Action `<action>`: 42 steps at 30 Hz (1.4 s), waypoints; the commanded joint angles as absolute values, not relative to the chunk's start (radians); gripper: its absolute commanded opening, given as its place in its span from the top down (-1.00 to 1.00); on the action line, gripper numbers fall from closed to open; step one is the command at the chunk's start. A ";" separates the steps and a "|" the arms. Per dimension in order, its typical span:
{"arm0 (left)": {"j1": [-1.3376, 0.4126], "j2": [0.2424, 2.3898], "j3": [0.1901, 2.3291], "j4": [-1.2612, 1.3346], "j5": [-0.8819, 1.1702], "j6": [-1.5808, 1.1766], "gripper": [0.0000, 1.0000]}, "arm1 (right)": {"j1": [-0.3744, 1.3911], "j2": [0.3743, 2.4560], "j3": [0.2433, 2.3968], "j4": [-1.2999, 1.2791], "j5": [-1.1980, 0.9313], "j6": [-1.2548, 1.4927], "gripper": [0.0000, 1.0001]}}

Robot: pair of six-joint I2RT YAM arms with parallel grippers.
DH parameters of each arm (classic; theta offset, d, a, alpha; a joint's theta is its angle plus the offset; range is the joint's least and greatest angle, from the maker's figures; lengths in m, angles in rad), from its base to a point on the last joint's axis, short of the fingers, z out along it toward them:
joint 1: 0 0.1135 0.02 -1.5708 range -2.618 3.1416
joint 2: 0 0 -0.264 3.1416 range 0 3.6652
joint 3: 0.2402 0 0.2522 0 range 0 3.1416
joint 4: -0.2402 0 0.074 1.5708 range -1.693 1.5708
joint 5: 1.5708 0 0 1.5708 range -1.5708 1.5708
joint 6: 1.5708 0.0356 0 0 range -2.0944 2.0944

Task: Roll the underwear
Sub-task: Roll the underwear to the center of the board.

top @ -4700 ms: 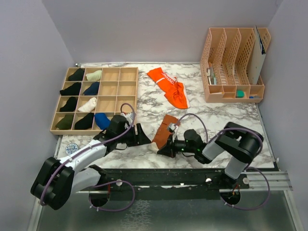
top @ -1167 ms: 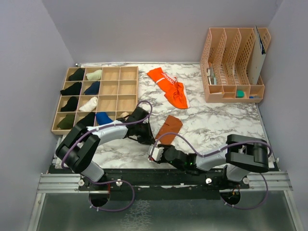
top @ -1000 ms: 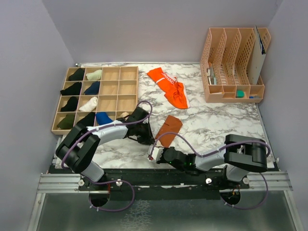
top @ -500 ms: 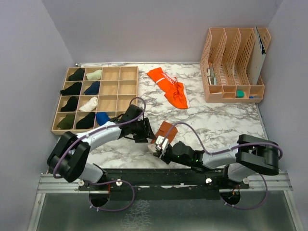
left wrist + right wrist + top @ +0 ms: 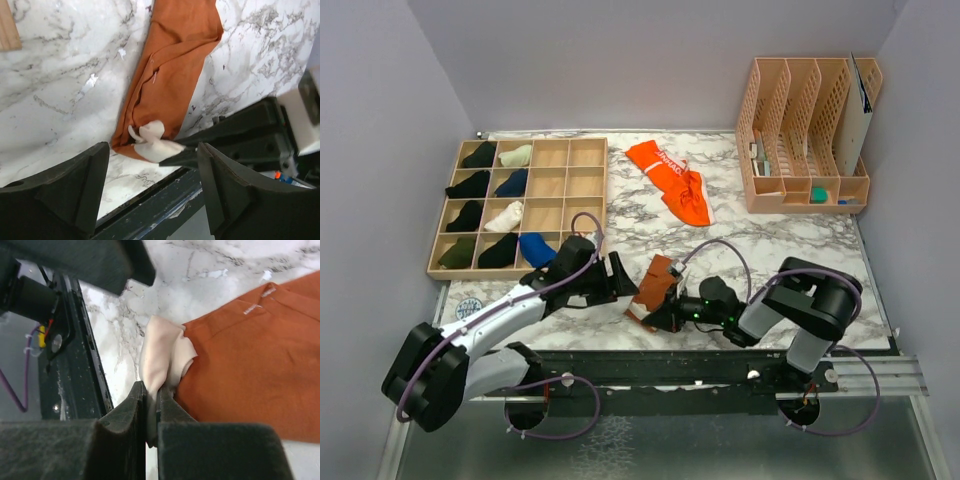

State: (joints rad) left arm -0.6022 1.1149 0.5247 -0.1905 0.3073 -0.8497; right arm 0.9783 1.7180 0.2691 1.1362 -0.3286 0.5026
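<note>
The rust-brown underwear [image 5: 660, 272] lies flat near the table's front edge, long and narrow in the left wrist view [image 5: 172, 65]. A pale cream patch [image 5: 159, 352] at its near end is pinched in my right gripper [image 5: 151, 390], which is shut on it and comes in low from the right [image 5: 650, 313]. My left gripper [image 5: 620, 283] stands open just left of that end, its fingers [image 5: 75, 190] apart on either side of the pale patch [image 5: 152, 142], touching nothing. The bright orange underwear [image 5: 672, 180] lies spread at the back centre.
A wooden compartment tray [image 5: 585, 150] with dark and cream fabric bundles sits at the back left. A blue bundle [image 5: 533, 249] lies at its near edge. A peach file rack [image 5: 805, 135] stands at the back right. The black front rail [image 5: 700, 365] runs close in front of both grippers.
My left gripper has opened, let go of the brown underwear's near end and drawn back left. My right gripper has shut on the pale patch at that end.
</note>
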 commanded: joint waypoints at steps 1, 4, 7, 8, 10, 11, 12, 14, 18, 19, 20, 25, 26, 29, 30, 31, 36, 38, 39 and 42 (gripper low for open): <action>-0.603 1.044 0.430 -0.091 0.380 -0.842 -0.54 | 0.914 1.786 0.238 1.293 -0.441 0.719 0.95; -0.606 1.004 0.373 -0.046 0.388 -0.851 -0.55 | 0.878 1.830 0.242 1.286 -0.468 0.776 0.90; -0.613 0.989 0.339 -0.005 0.394 -0.849 -0.55 | 0.842 1.862 0.265 1.235 -0.503 0.829 0.88; -0.617 0.990 0.333 -0.003 0.387 -0.846 -0.55 | 0.832 1.871 0.274 1.214 -0.513 0.843 0.87; -0.622 0.998 0.319 -0.003 0.373 -0.857 -0.55 | 0.815 1.889 0.287 1.184 -0.526 0.865 0.84; -0.625 1.005 0.311 0.009 0.362 -0.876 -0.55 | 0.808 1.896 0.290 1.175 -0.530 0.876 0.82; -0.629 1.012 0.302 0.029 0.351 -0.900 -0.55 | 0.805 1.902 0.296 1.164 -0.538 0.879 0.80; -0.641 1.030 0.282 0.075 0.339 -0.948 -0.55 | 0.801 1.908 0.308 1.129 -0.548 0.880 0.77; -0.679 1.068 0.273 0.098 0.280 -1.013 -0.56 | 0.798 1.906 0.321 1.064 -0.547 0.868 0.69; -0.687 1.077 0.273 0.095 0.264 -1.021 -0.56 | 0.799 1.902 0.320 1.055 -0.542 0.865 0.67; -0.695 1.088 0.272 0.095 0.248 -1.033 -0.55 | 0.798 1.897 0.317 1.048 -0.536 0.863 0.63; -0.726 1.175 0.330 0.038 0.162 -1.053 -0.47 | 0.797 1.882 0.322 1.002 -0.537 0.843 0.58; -0.731 1.199 0.346 0.010 0.147 -1.055 -0.40 | 0.798 1.880 0.325 0.994 -0.536 0.841 0.58; -0.750 1.238 0.354 0.002 0.118 -1.072 -0.16 | 0.797 1.874 0.325 0.991 -0.530 0.844 0.58; -0.753 1.244 0.351 -0.009 0.105 -1.079 -0.11 | 0.798 1.871 0.324 0.992 -0.527 0.844 0.58; -0.755 1.247 0.349 -0.023 0.093 -1.084 -0.08 | 0.798 1.867 0.322 0.993 -0.525 0.844 0.58; -0.758 1.282 0.365 -0.035 0.067 -1.074 0.14 | 0.797 1.834 0.344 0.952 -0.560 0.807 0.45; -0.759 1.305 0.375 -0.039 0.065 -1.067 0.17 | 0.798 1.808 0.372 0.885 -0.574 0.763 0.26; -0.759 1.318 0.381 -0.040 0.066 -1.064 0.19 | 0.797 1.787 0.382 0.845 -0.571 0.738 0.16; -0.762 1.348 0.400 -0.050 0.074 -1.053 0.23 | 0.798 1.709 0.402 0.721 -0.532 0.666 -0.03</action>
State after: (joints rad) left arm -0.7544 1.2785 0.4000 0.0643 0.1543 -1.0859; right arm 0.8036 1.7748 0.3786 0.9794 -0.5884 0.8059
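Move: The underwear's bunched cream end is already pinched by the right fingers, its middle about 2 cm left and 1 cm ahead of that hand. From the open left hand, this end is roughly 4 cm back, 3 cm right and 6 cm below. The unrolled brown part lies about 5 cm right of the left hand, level with it fore and aft and 7 cm below; the orange garment lies some 22 cm ahead and 11 cm right. The right hand keeps its pinch on the cream end and rolls it about the line of its own fingers, top side over forward by some 25 degrees, easing a little forward and down, then spreads its fingers to about half open and starts to rise. Meanwhile the wide-open left hand draws back and sinks to the bunched end, then comes slightly forward and to the right while still sinking, about 5 cm lower in all, and half closes its fingers around the cream-and-brown bunch to take it over. ##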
